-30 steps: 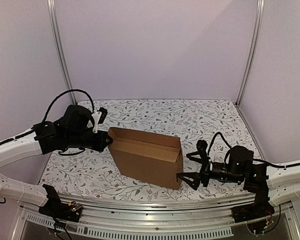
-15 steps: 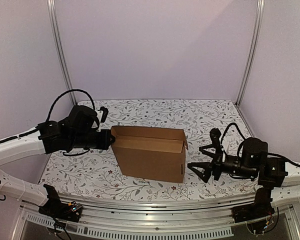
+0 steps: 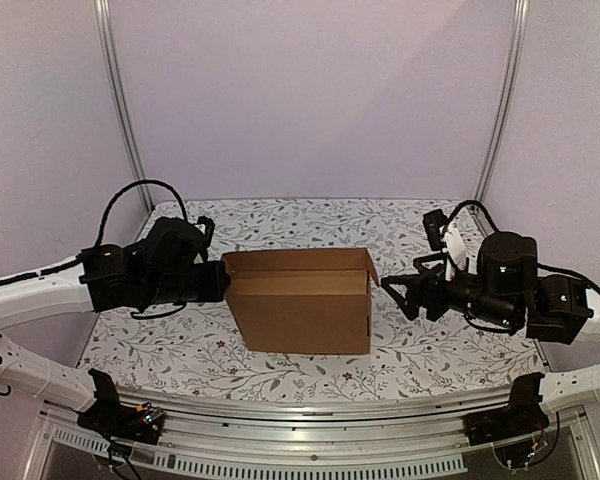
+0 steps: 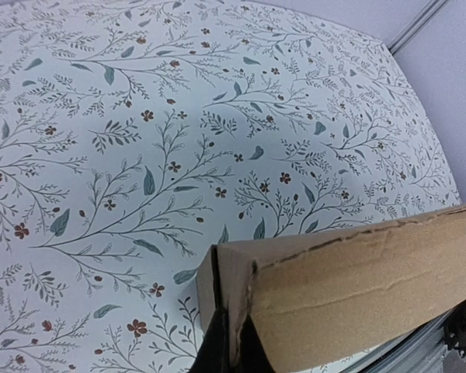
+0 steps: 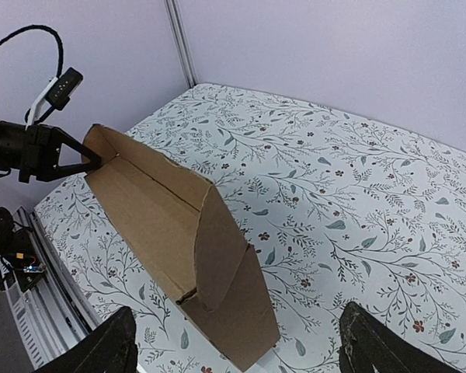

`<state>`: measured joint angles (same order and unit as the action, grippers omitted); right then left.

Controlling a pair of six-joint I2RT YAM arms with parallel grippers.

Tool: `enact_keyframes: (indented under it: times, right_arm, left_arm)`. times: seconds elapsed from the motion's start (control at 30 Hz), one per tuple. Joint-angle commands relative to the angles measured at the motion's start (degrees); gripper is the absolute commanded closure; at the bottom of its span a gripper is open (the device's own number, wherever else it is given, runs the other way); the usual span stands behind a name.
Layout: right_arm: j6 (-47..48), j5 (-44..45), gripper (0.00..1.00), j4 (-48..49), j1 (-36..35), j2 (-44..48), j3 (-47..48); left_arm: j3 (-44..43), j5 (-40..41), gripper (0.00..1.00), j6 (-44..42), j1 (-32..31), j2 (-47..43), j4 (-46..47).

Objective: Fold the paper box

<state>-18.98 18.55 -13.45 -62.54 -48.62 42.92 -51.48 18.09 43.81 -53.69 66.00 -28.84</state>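
The paper box (image 3: 300,302) is a brown cardboard shell standing upright in the middle of the table, with its open top facing up. My left gripper (image 3: 221,280) is shut on the box's left end wall. In the left wrist view its fingertips (image 4: 231,351) pinch that cardboard edge (image 4: 349,287). My right gripper (image 3: 400,294) hovers open just right of the box's right end, touching nothing. In the right wrist view the box (image 5: 167,221) lies ahead of the spread right gripper (image 5: 237,330), with its end flap angled outward.
A floral tablecloth (image 3: 430,350) covers the table. Lilac walls with metal posts (image 3: 500,100) close in the back and sides. The metal front rail (image 3: 310,455) carries the arm bases. The left gripper (image 5: 76,159) shows at the box's far end in the right wrist view.
The box has swung round to sit square to the table front. My right gripper has lifted and drawn back to the right, away from the box's lower corner. The left grip holds.
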Motion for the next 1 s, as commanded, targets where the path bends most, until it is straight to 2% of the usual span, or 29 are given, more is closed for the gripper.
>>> enact_keyframes:
  times: [0.0, 0.3, 0.7, 0.97]
  right_arm:
    - [-0.5, 4.7, 0.13, -5.6, 0.3, -3.8, 4.5]
    - [-1.3, 6.9, 0.28, -6.9, 0.3, -10.1, 9.3]
    - [-0.7, 6.2, 0.61, -8.0, 0.3, -15.6, 14.0]
    - [-0.9, 8.9, 0.7, -10.6, 0.2, -19.7, 16.3]
  left_arm:
    - [1.3, 0.7, 0.99, 3.5, -2.2, 2.0, -7.8]
    - [1.1, 2.9, 0.99, 5.4, -3.7, 2.3, -8.0]
    - [0.5, 3.9, 0.99, 5.7, -4.6, 3.3, -8.0]
    - [0.3, 4.3, 0.99, 6.1, -4.9, 3.6, -8.0]
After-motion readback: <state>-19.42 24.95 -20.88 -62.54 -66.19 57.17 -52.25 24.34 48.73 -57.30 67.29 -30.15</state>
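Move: The right hand, open beside the box, has the small flap at the lid's right end about 6 cm ahead, 5 cm to its left and 3 cm lower. The middle of the box body is some 20 cm to this hand's left, about 2 cm ahead and 9 cm below. The left hand, already pinching the box's upper left corner, has that right flap about 30 cm to its right, 2 cm ahead and slightly higher, roughly 3 cm. The right hand eases forward and left by about 5 cm in all, nearly level, towards the lid's right end flap, rolling some 10 degrees so its left side dips, while its fingers close from nearly wide open to about a third and come to stand either side of the flap, not yet shut on it. The left hand stays almost in place and keeps its pinch on the upper left corner, steadying the box with only a slight counter-clockwise turn. ##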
